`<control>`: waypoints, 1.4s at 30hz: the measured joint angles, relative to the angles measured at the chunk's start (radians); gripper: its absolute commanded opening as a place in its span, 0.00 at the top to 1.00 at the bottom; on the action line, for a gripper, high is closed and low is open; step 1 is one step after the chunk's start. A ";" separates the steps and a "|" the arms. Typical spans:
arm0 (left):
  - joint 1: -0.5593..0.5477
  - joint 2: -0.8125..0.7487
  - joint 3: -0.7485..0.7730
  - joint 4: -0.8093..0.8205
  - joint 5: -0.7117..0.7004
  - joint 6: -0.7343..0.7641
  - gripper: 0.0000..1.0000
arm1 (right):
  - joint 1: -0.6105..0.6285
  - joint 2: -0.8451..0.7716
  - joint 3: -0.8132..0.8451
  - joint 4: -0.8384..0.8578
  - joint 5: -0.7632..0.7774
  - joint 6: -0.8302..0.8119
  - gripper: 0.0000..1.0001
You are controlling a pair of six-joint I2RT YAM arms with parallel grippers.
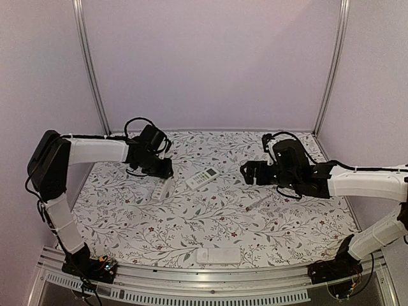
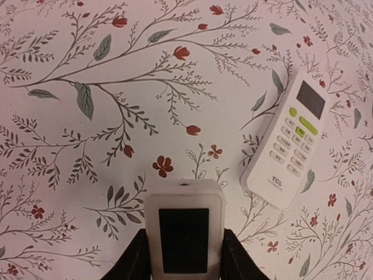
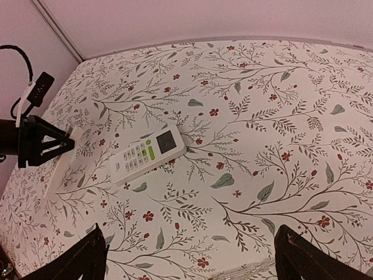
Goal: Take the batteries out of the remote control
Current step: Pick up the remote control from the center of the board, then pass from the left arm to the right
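My left gripper [image 1: 159,171] is shut on the end of a white remote with a dark screen [image 2: 184,233], which is being lifted from the floral table [image 1: 127,217]; its fingers [image 2: 135,259] press on both sides. That remote also shows in the top view [image 1: 160,190] and the right wrist view [image 3: 58,160]. A second white remote with green buttons [image 1: 202,178] lies face up mid-table, also in the left wrist view [image 2: 291,143] and the right wrist view [image 3: 148,154]. My right gripper [image 1: 247,172] is open and empty above the table, right of that remote. No batteries are in view.
A thin white stick [image 1: 258,202] lies near my right gripper, its end at the bottom of the right wrist view [image 3: 245,271]. A white rectangular piece [image 1: 218,255] lies at the table's front edge. Walls close in the back and sides.
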 measured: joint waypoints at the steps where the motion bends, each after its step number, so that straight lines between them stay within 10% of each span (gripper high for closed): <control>1: 0.001 -0.030 -0.014 0.021 0.011 0.000 0.77 | 0.000 -0.006 -0.003 0.014 -0.011 0.000 0.01; 23: -0.046 -0.511 -0.245 0.852 0.689 -0.260 0.74 | 0.032 -0.022 -0.026 0.528 -0.741 -0.058 0.08; 42: -0.198 -0.471 -0.209 1.047 0.759 -0.336 0.75 | 0.140 0.150 0.153 0.672 -0.871 -0.037 0.32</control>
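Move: The left hand already grips the remote by its screen end, just off the table; the remote's middle is about 4 cm back and 2 cm left of that hand. The open right gripper waits about 33 cm to the left hand's right, 7 cm back and 11 cm higher. From the right hand, the held remote is some 35 cm left, 3 cm ahead and 12 cm below. The slanting remote lies about 16 cm right of and 2 cm ahead of the left hand; the thin stick 6 cm right of and 1 cm behind the right. Mostly up, some 33 cm, and then also back and to the right, the left hand keeps its grip on the remote and swings its fingers from pointing down to pointing towards the right gripper. The right hand comes to meet it left, up and back, each about 15 cm, turning counter-clockwise and starting to close its fingers around the remote's lower, battery-cover part, with no contact visible. ##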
